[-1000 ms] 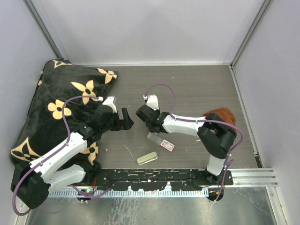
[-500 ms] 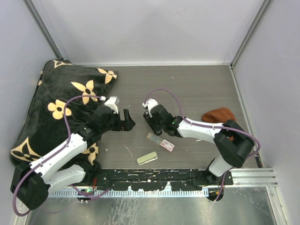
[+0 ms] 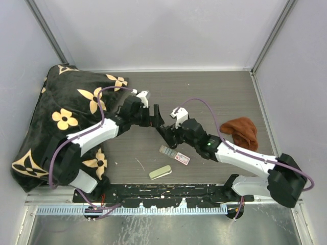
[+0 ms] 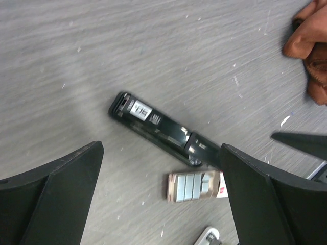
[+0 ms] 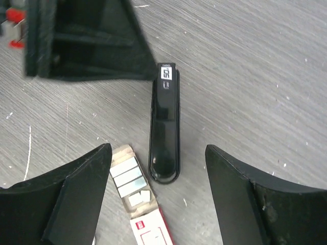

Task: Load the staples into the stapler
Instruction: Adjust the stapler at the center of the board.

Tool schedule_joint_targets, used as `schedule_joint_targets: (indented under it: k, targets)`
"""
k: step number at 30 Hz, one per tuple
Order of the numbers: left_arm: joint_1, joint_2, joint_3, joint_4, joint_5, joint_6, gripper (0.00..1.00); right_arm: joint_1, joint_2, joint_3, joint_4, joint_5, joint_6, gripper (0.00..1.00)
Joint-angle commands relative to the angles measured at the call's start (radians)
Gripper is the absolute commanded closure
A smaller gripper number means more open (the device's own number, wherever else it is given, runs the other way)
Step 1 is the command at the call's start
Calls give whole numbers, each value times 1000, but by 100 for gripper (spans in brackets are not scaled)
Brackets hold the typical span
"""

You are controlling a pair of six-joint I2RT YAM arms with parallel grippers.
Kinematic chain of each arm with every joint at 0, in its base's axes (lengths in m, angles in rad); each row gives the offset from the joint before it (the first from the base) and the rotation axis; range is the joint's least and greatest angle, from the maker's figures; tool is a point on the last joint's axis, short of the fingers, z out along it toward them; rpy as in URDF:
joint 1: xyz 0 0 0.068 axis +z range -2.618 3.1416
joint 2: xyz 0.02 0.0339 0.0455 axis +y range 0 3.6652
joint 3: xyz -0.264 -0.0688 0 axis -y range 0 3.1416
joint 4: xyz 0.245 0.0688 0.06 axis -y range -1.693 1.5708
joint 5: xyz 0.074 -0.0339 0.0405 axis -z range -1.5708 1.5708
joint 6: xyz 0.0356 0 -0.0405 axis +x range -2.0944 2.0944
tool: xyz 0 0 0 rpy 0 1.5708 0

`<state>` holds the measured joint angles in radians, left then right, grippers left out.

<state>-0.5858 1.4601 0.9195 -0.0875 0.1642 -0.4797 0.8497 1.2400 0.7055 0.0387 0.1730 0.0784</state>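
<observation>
The black stapler point(image 5: 164, 127) lies flat on the grey table, closed, its label end toward the left arm. My right gripper point(image 5: 158, 150) hangs open over its rounded end, fingers on either side and apart from it. Just beside the stapler, the staples point(image 5: 127, 176) sit as silvery strips in an open cardboard tray, with the red-and-white box point(image 5: 150, 232) at its end. My left gripper point(image 4: 161, 153) is open above the stapler point(image 4: 158, 127) and the staples point(image 4: 191, 186). In the top view both grippers point(image 3: 153, 115) point(image 3: 166, 135) meet mid-table and hide most of the stapler.
A cream-green oblong point(image 3: 160, 172) lies near the front edge. An orange cloth point(image 3: 240, 127) sits to the right. A black blanket with tan flowers point(image 3: 66, 117) covers the left side. Grey walls enclose the table.
My right gripper has spread its jaws much wider over the stapler. My left gripper has moved right and farther back, close to the right one.
</observation>
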Motion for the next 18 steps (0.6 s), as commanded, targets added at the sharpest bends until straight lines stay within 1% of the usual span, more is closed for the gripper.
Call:
schedule_joint_targets:
  k: [1,5,9,14,18]
  targets:
    - [5,120,134,83,86,28,0,-28,-129,-83,18,5,190,20]
    - [5,235,224,88,114,43,1,-40,-221,-174,12,-21,275,20]
    - [0,321,288,121,169,42,2,-41,-281,-242,15,-24,315,19]
    - [-22,420,352,130,214,48,2,-42,-304,-268,16,-23,337,19]
    - [-28,464,375,96,225,49,3,-44,-324,-270,10,-4,355,19]
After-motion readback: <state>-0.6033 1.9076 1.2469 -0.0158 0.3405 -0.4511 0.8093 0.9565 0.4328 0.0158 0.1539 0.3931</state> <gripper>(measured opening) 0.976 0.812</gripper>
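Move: The stapler lies on the board below and between the hands. From the left hand its middle is some 6 cm back, 4 cm right and 7 cm down; the staple strip is about 13 cm back and 5 cm right, the staple box 17 cm back and 12 cm right. From the right hand the stapler's middle is around 2 cm ahead, 3 cm left and 8 cm down. With no contact yet, the open left hand reaches across above the stapler's front end to its far side, about 8 cm right and 5 cm forward, sinking about 4 cm mostly in the later part and swinging some 10 degrees clockwise. Meanwhile the open right hand draws away from the stapler, roughly 5 cm back and 5 cm right, coming down about 3 cm and rolling its left side up. ##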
